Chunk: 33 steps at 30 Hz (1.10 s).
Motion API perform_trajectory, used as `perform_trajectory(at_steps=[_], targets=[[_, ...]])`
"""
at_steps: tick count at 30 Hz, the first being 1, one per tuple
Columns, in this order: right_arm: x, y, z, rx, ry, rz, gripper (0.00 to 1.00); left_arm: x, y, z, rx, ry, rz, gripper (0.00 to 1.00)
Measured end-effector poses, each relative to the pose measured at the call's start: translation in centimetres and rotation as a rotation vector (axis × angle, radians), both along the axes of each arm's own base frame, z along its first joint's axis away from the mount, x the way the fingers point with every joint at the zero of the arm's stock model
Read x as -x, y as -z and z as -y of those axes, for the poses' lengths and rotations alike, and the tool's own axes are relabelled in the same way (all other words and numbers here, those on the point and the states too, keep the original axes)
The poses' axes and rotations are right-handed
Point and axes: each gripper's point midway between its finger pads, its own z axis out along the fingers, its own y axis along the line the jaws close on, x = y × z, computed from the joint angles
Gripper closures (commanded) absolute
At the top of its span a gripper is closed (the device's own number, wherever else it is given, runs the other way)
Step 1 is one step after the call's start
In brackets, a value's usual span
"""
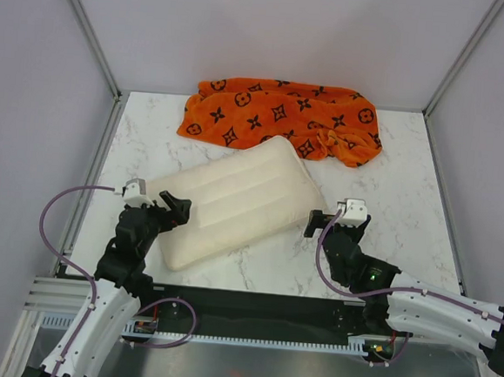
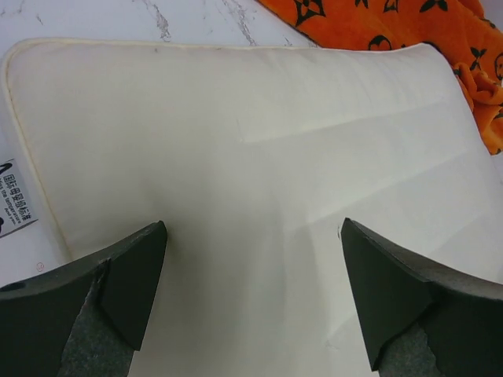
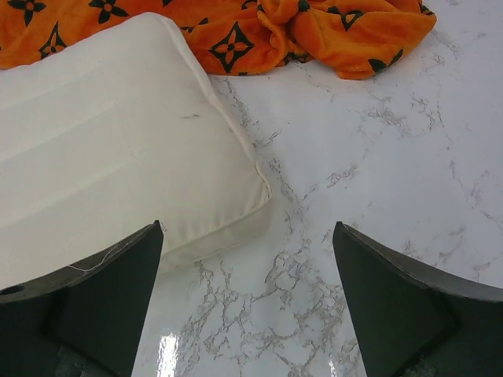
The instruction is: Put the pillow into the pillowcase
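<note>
The cream-white pillow point(image 1: 234, 200) lies slantwise in the middle of the marble table. The orange pillowcase point(image 1: 284, 114) with black motifs lies crumpled behind it, its near edge touching the pillow's far corner. My left gripper point(image 1: 179, 207) is open and empty, hovering over the pillow's left end; the pillow point(image 2: 251, 157) fills the left wrist view between the fingertips point(image 2: 149, 243). My right gripper point(image 1: 323, 222) is open and empty just right of the pillow's near right corner point(image 3: 259, 188), above bare table. The pillowcase point(image 3: 236, 31) shows at the top of the right wrist view.
The white marble table point(image 1: 398, 217) is walled by grey panels on the left, back and right. A metal rail point(image 1: 250, 328) with the arm bases runs along the near edge. A small printed label point(image 2: 16, 196) is sewn at the pillow's left edge.
</note>
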Motion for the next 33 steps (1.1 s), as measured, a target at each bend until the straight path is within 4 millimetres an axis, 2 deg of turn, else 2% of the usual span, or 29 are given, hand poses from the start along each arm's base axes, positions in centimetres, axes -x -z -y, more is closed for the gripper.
perform_trajectory(at_steps=[16,19,21,23,25,27,30,33], targets=[[-0.1,0.3,-0.4,0.045,-0.028,-0.02,0.02,0.0,0.1,0.3,0.001,0.015,-0.006,0.01],[-1.3,-1.1,-1.6,0.048,-0.056,-0.044,0.02,0.0,0.1,0.3,0.001,0.014,-0.005,0.01],[-3.0,-3.0,-2.4,0.029,-0.066,-0.056,0.02,0.0,0.1,0.3,0.001,0.014,-0.005,0.01],[-5.7,-5.1,-3.4,0.007,-0.069,-0.076,0.02,0.0,0.1,0.3,0.001,0.014,-0.005,0.01],[-9.6,-7.7,-4.5,-0.032,-0.071,-0.084,0.02,0.0,0.1,0.3,0.001,0.015,-0.005,0.01],[-13.1,-8.7,-5.1,-0.05,-0.064,-0.105,0.02,0.0,0.1,0.3,0.001,0.014,-0.006,0.01],[-19.4,-8.7,-5.6,-0.081,-0.039,-0.153,0.02,-0.1,0.1,0.3,0.001,0.015,-0.006,0.01],[-24.2,-5.7,-4.1,-0.101,0.025,-0.243,0.04,-0.1,0.2,0.3,0.0,0.015,-0.01,0.01]])
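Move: The pillowcase's middle lies about 33 cm ahead of the right hand, 13 cm to its left and some 12 cm lower. The bunched fold in its near edge is roughly 27 cm ahead and 1 cm to the right, the pillow's middle about 9 cm ahead and 23 cm to the left, both also well below. From the left hand the pillowcase is some 33 cm ahead, 26 cm to the right and 9 cm down. The open right hand arcs up and forward about 25 cm towards the pillowcase, tipping down and sinking at last. ##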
